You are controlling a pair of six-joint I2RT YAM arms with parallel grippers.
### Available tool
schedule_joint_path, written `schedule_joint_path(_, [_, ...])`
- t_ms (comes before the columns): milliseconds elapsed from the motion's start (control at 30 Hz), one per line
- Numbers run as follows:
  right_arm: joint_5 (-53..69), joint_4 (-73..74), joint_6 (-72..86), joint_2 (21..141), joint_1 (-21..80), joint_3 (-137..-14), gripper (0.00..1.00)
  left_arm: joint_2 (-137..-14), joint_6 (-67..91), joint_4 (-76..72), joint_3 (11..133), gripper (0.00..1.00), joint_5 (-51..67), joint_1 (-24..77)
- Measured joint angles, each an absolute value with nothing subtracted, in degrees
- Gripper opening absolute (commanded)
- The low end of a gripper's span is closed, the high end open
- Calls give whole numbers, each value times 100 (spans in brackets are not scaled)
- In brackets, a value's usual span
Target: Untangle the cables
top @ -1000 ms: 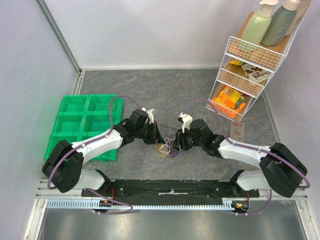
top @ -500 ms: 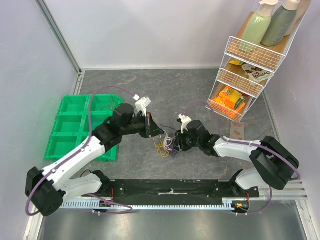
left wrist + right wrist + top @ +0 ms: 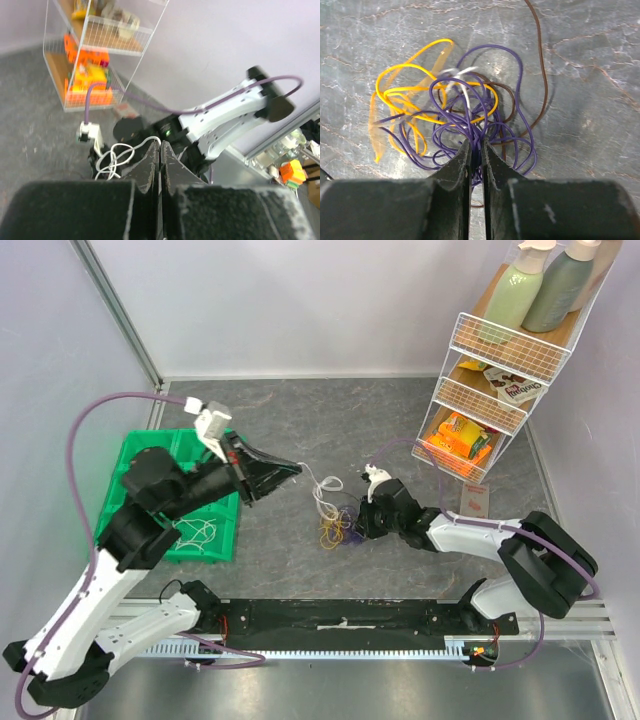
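The cables [image 3: 335, 530] lie as a small tangle of purple, yellow, brown and white strands on the grey table. My left gripper [image 3: 296, 468] is raised to the left of the tangle and is shut on a white cable [image 3: 322, 488], which runs from its tip down into the bundle. In the left wrist view the white cable [image 3: 114, 157] loops out from the pinched fingertips of my left gripper [image 3: 160, 146]. My right gripper [image 3: 476, 148] rests on the table, shut on the purple cables [image 3: 487, 125]. Yellow loops [image 3: 407, 97] spread to their left.
A green compartment tray [image 3: 150, 480] lies at the left with a white cable [image 3: 195, 533] in one near cell. A white wire rack [image 3: 485, 390] with bottles and snack packs stands at the back right. A small packet [image 3: 475, 502] lies at its foot.
My left arm has risen and drawn back to the left, pulling the white cable out of the tangle. The right gripper has closed on the purple strands and stayed low.
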State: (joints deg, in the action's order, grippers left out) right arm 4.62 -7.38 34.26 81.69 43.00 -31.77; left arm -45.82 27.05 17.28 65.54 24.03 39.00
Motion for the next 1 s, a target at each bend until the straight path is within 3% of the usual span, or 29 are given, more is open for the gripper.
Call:
schedule_joint_path(167, [355,-628,3507,8169,4241,-3190,23,-4318,2711,1570,7192,2,2226,3900])
schedule_joint_path(367, [303,-272,3216,7889,4237,-3334,62,-4318,2921,1531,7714,2,1551,3900])
schedule_joint_path(467, [296,-25,2832,7282,4244,-3500,74,-4534,3044,1564,7804,2,1411,3900])
schedule_joint_path(567, [445,-75,2438,6619,4254,-3632,80,-4757,3133,1616,7828,2,1354,3900])
schedule_joint_path(733, [1466,-930,2021,5817,4429,-3612,81,-4958,3218,1693,7828,2,1358,3900])
schedule_joint_path(1000, [2547,-2427,2156,6659,4897,-3881,77,-4910,3323,1743,7975,2,1406,3900])
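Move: The left hand is high up with the white cable in its shut fingers; the purple cable lies about 40 cm below it, 7 cm ahead and 10 cm to its right. The right hand, almost on the table, still pinches the purple bundle, whose middle is about 3 cm to its left and 2 cm below. From the right hand, the white cable's dangling loops are some 9 cm left, 2 cm back and 17 cm up, the yellow cable 7 cm left, level and 2 cm below, the brown cable 6 cm ahead, 2 cm left and 2 cm below. Upwards, the left hand keeps its grip on the white cable and draws it some 10 cm farther from the tangle, drifting a little back and left, then slightly forward as it slows, its fingertips tipping up. The right hand opens wide, lets go of the purple cable, then rises fast about 20 cm, swinging left and slightly back towards the hanging white cable, its fingers turning from slanting down to nearly level and pointing left. ##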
